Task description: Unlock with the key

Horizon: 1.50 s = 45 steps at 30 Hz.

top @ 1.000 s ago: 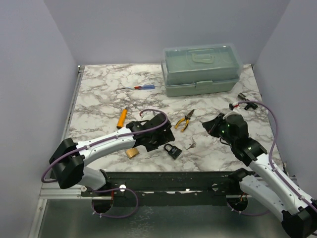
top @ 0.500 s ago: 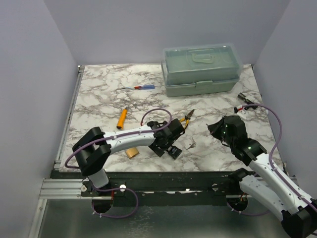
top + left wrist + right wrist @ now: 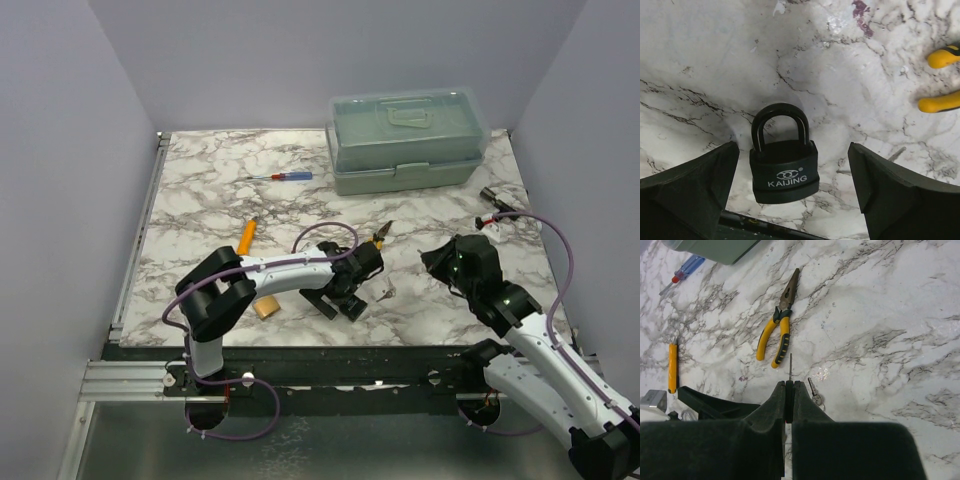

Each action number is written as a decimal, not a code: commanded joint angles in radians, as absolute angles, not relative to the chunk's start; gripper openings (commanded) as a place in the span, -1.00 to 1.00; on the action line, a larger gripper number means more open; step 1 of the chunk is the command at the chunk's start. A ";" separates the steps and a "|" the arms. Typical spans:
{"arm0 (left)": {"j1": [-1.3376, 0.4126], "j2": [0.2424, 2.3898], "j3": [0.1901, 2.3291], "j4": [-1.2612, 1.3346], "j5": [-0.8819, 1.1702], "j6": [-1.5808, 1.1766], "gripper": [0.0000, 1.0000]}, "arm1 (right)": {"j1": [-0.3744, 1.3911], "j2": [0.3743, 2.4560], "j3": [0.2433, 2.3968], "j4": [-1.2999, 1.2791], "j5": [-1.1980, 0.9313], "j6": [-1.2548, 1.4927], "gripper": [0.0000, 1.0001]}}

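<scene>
A black padlock (image 3: 785,170) marked KAIJING lies flat on the marble, shackle pointing away. My left gripper (image 3: 792,155) stands open over it, one finger on each side and neither touching the lock. From above, the left gripper (image 3: 350,290) hides the padlock's shackle but not its body. My right gripper (image 3: 789,386) is shut on the key (image 3: 790,365): its thin metal blade sticks out past the fingertips, edge-on. A second small silver key (image 3: 813,394) lies on the table just right of those fingertips, and it shows from above as the silver key (image 3: 386,293), beside the padlock.
Yellow-handled pliers (image 3: 777,335) lie beyond the keys. A brass padlock (image 3: 265,307) sits left of the left gripper. An orange tool (image 3: 246,236), a red-and-blue screwdriver (image 3: 285,177) and a green toolbox (image 3: 405,140) lie farther back. The table's front edge is close behind the padlock.
My left arm has swung right and come down over the black padlock, with its jaws opening a little wider. The right arm has barely moved and stays shut.
</scene>
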State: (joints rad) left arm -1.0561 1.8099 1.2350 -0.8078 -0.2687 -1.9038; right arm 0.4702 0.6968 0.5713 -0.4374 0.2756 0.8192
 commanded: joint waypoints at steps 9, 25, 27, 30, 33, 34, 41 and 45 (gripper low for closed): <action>-1.063 1.909 1.305 -0.842 -0.226 -1.869 0.88 | 0.471 0.667 0.554 -0.467 0.313 0.818 -0.99; -1.063 2.016 1.414 -0.849 -0.150 -1.784 0.69 | 0.471 0.633 0.537 -0.482 0.322 0.829 -0.99; -1.063 2.030 1.425 -0.835 -0.141 -1.762 0.53 | 0.471 0.626 0.537 -0.486 0.325 0.829 -0.99; -1.063 2.033 1.415 -0.800 -0.140 -1.733 0.22 | 0.471 0.618 0.535 -0.488 0.323 0.830 -0.99; -1.061 2.027 1.393 -0.760 -0.140 -1.705 -0.23 | 0.471 0.613 0.533 -0.488 0.323 0.830 -0.99; -1.059 2.024 1.381 -0.748 -0.138 -1.700 -0.37 | 0.470 0.612 0.535 -0.489 0.322 0.831 -0.99; -1.010 1.950 1.236 -0.612 -0.084 -1.631 -1.00 | 0.470 0.598 0.544 -0.497 0.286 0.822 -0.99; -0.976 1.870 1.157 -0.577 -0.087 -1.598 -1.00 | 0.471 0.579 0.546 -0.467 0.200 0.772 -0.99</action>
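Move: The black padlock lies almost between my left hand's open fingers, about 1 cm back, 1 cm to the right and 2 cm below. The spare key lies some 10 cm to the right and 3 cm ahead of this hand; the pliers are about 15 cm ahead and 6 cm to the right. From my right hand, the padlock is about 17 cm left, 6 cm back and 13 cm below. I close my left fingers from wide open to about half, pinching the black padlock's body by its two sides. To get there I ease the hand down about 2 cm, drifting a little right and back over the padlock, and turn it clockwise some 15 degrees. ##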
